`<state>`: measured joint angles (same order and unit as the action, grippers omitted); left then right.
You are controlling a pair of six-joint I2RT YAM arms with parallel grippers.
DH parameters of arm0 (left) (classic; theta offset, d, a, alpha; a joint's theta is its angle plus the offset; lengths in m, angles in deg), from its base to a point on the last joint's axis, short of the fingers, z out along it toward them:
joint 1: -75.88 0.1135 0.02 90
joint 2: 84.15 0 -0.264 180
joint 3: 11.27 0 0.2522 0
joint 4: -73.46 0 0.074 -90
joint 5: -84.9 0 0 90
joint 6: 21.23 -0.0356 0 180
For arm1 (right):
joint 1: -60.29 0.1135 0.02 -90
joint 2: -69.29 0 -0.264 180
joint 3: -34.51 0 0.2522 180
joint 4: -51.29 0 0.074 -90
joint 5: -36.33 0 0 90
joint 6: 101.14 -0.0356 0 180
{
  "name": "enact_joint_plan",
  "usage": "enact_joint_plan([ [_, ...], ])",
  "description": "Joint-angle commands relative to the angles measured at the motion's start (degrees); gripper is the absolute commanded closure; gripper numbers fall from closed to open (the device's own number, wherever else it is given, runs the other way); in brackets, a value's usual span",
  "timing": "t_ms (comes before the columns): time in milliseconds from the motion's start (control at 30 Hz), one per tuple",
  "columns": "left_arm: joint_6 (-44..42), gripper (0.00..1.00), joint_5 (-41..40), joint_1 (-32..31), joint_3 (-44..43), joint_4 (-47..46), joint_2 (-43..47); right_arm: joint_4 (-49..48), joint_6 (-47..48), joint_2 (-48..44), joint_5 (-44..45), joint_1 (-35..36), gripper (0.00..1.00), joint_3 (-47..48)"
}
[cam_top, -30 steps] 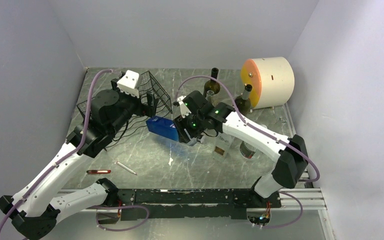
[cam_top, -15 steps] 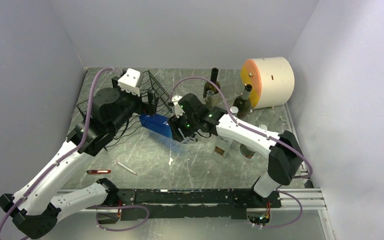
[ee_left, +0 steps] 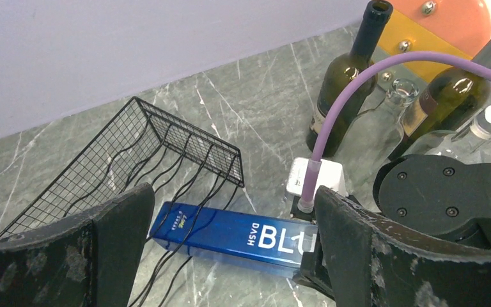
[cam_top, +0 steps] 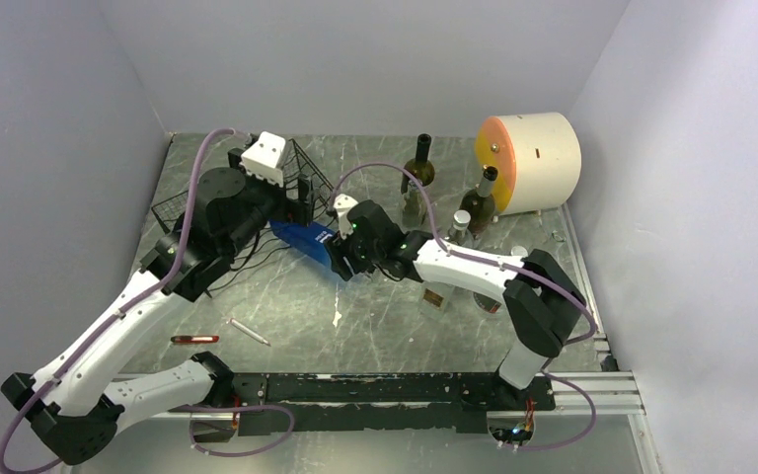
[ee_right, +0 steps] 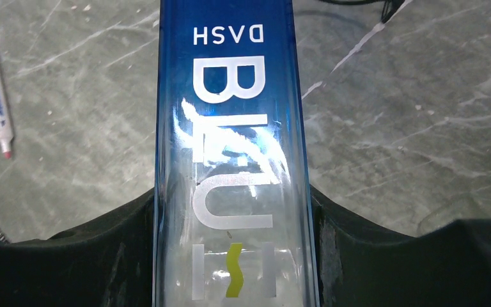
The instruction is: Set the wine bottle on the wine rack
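A blue square wine bottle [cam_top: 304, 242] marked "BLU DASH" lies nearly level just above the table, and my right gripper [cam_top: 347, 259] is shut on its clear end. In the right wrist view the bottle [ee_right: 230, 128] fills the gap between the fingers of that gripper [ee_right: 231, 211]. The black wire wine rack [ee_left: 140, 147] stands tilted at the back left. Some of its thin rods cross the bottle's [ee_left: 230, 233] far end. My left gripper [ee_left: 231, 201] hangs open over the bottle and holds nothing. From above, it [cam_top: 301, 202] sits over the rack [cam_top: 306, 166], hiding part of it.
Two dark green bottles [cam_top: 418, 168] [cam_top: 479, 202] and several clear ones [cam_top: 436, 294] stand right of centre. A cream drum with an orange face [cam_top: 530, 148] lies at the back right. A white pen [cam_top: 249, 332] and a red marker [cam_top: 194, 339] lie near the front left.
My right arm has carried the blue bottle left, bringing its far end up to the rack. My left gripper has shifted slightly back and right, still open.
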<state>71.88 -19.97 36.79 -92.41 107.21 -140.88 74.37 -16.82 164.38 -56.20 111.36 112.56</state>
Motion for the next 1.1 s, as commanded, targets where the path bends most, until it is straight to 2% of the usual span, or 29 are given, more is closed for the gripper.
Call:
enact_joint_plan([
  [0,-1.1,0.01,0.6,-0.1,-2.7,-0.5,-1.5,-22.6,1.1,-0.3,6.1,0.1,1.0,0.8],
  [233,-0.5,0.01,0.2,-0.2,-4.0,0.2,-3.3,-28.5,0.3,4.6,11.7,0.0,1.0,2.1],
  [400,-0.3,0.01,0.5,-0.2,-4.2,0.2,-3.7,-29.6,-0.5,7.9,14.0,-0.4,1.0,3.9],
  [533,-0.3,0.01,0.7,-0.2,-4.7,0.7,-4.4,-30.1,-3.9,10.3,19.2,-1.1,1.0,5.8],
  [900,-0.3,0.01,1.0,-0.2,-5.2,1.5,-4.7,-34.8,-8.2,16.2,11.7,-3.1,1.0,10.8],
  [1067,-0.2,0.01,1.3,-0.2,-5.2,1.6,-4.7,-33.8,-9.5,18.6,11.7,-3.2,0.98,13.1],
])
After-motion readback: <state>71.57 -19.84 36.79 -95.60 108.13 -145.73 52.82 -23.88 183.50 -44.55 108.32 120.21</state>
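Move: The right hand already holds the blue wine bottle, its far end pointing forward-left and just under the outer wires of the wine rack. The rack's middle lies some 14 cm ahead, 19 cm left and 6 cm below that hand; its right end panel is about 23 cm ahead and 5 cm left. The nearest dark bottle stands roughly 20 cm ahead and 16 cm right. From the idle left hand, the rack is about 12 cm ahead, 11 cm left and 28 cm lower. Forward by a little over 10 cm, drifting left near the end and sinking about 4 cm, the right hand slides the blue wine bottle deeper under the rack's wires. As it goes, the wrist turns some 15 degrees clockwise, bringing the bottle alongside the right end panel; the fingers keep their grip. ##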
